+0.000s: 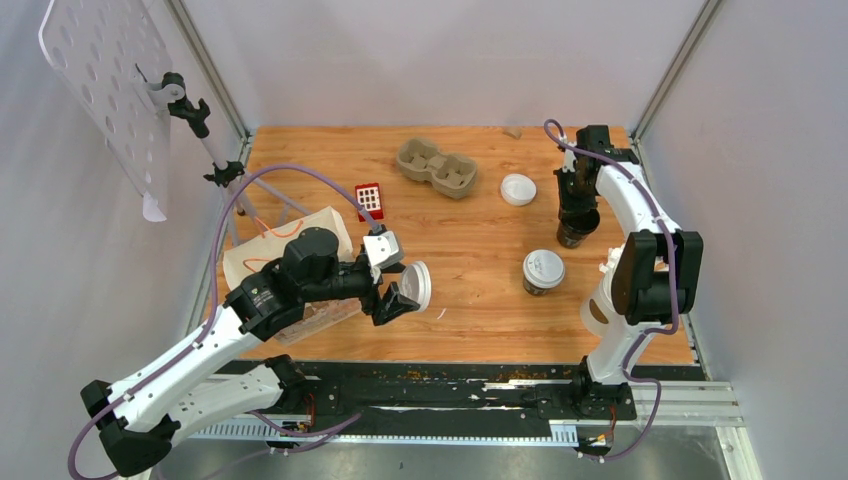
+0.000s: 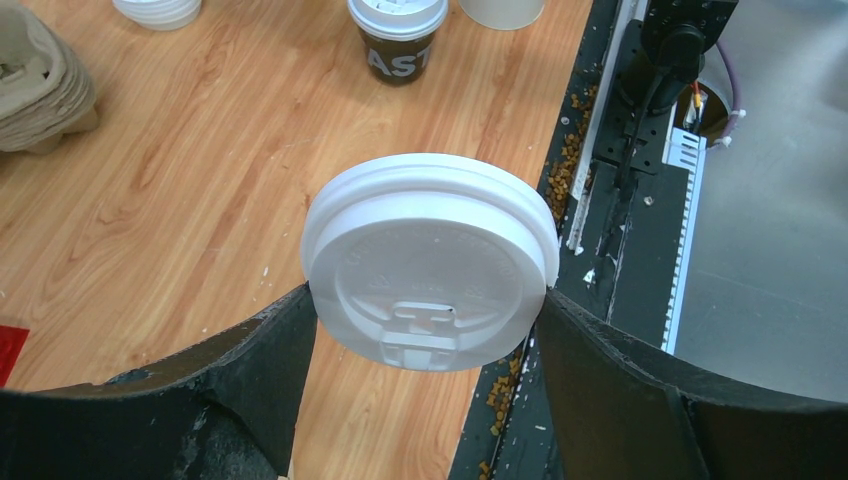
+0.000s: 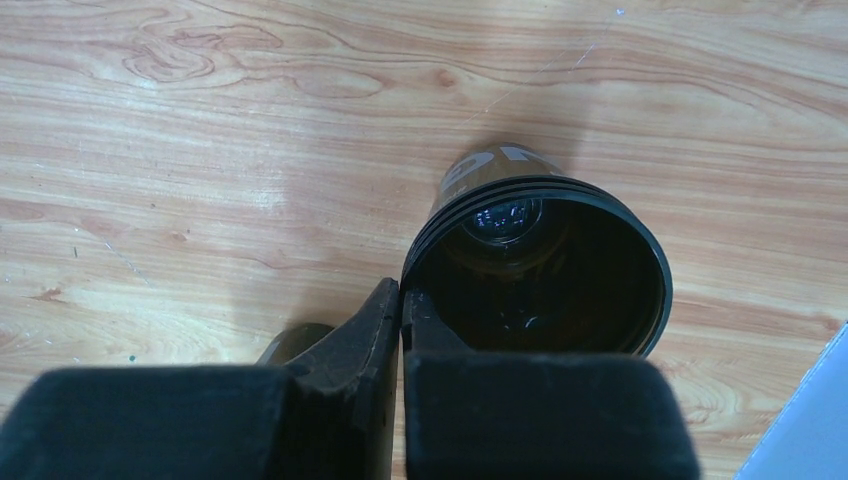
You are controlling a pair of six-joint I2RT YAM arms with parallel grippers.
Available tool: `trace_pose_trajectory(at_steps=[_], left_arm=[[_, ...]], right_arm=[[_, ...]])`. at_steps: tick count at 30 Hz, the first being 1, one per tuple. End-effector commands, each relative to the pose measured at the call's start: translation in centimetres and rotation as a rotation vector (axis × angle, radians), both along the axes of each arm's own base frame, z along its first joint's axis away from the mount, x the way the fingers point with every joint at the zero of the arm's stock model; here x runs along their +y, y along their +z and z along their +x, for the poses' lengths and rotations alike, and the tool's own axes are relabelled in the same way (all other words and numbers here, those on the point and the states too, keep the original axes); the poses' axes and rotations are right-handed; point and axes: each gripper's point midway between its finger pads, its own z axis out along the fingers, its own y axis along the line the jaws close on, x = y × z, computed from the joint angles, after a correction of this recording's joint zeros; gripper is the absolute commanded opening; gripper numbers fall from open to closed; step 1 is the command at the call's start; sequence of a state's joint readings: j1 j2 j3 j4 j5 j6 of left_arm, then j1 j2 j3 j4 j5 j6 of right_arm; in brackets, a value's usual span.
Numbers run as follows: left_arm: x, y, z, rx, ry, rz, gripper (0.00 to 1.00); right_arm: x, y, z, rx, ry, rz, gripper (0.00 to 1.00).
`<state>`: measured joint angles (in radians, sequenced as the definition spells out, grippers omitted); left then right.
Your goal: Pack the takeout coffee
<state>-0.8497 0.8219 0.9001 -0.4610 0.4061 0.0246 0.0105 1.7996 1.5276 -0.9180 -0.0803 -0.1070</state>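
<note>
My left gripper (image 1: 405,290) (image 2: 428,293) is shut on a white plastic lid (image 1: 417,286) (image 2: 430,255), pinched at its edges and held tilted above the table's near side. A lidded takeout coffee (image 1: 543,271) (image 2: 398,40) stands upright right of centre. Farther back on the right stands a dark cup without a lid (image 1: 573,235) (image 3: 540,270). My right gripper (image 1: 577,212) (image 3: 402,293) is shut on that cup's rim, one finger inside the cup and one outside. The cup rests on the wood.
The grey-brown pulp cup tray (image 1: 437,168) (image 2: 40,90) lies at the back centre. A loose white lid sits right of it. A small red block (image 1: 369,200) and a cream carrier bag are on the left. Crumbs lie along the black front rail (image 1: 450,378).
</note>
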Motion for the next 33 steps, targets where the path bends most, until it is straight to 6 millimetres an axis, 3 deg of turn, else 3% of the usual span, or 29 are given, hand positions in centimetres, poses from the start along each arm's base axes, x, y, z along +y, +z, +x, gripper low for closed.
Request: trace_pose_trajectory(at_steps=[1,18,25,33], left_arm=[[-0.1,0.6,-0.1,-0.017,-0.011,-0.020,0.82],[-0.1,0.7,-0.1,-0.021,-0.012,-0.025,0.82],[-0.2,1.0,-0.1,-0.026,-0.012,-0.028,0.82],[0.1,1.8,0.3,-0.035,0.017,-0.020,0.82]], right_arm=[[-0.3,2.4,0.9,-0.053,-0.001,-0.018,0.00],[-1.3,2.7,0.4,-0.007,-0.019,-0.065,0.00],[-2.4,5.7,0.6,-0.050,-0.045,-0.145,0.00],[-1.7,10.4,0.4,-0.124,-0.029,-0.170,0.00]])
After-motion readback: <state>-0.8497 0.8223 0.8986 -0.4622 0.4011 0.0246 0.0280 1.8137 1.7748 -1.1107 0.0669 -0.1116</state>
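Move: The right fingertips are already shut on the left side of the top cup's rim. The cup stack's middle lies about 4 cm to their right, level fore-and-aft and some 5 cm below. The lidded coffee cup stands roughly 10 cm back and 3 cm left of those fingertips; the white lids are some 10 cm ahead and 8 cm left. From the left hand, the cup stack lies about 23 cm ahead, 34 cm right and 20 cm lower. Keep the right fingers pinched on the rim and draw the top cup up out of the stack. Rise a little under 2 cm, ease down a touch while drifting right, then pull up faster to about 6 cm, ending some 2 cm right. Let the fingertips swing about 10 degrees to the right on the way. ##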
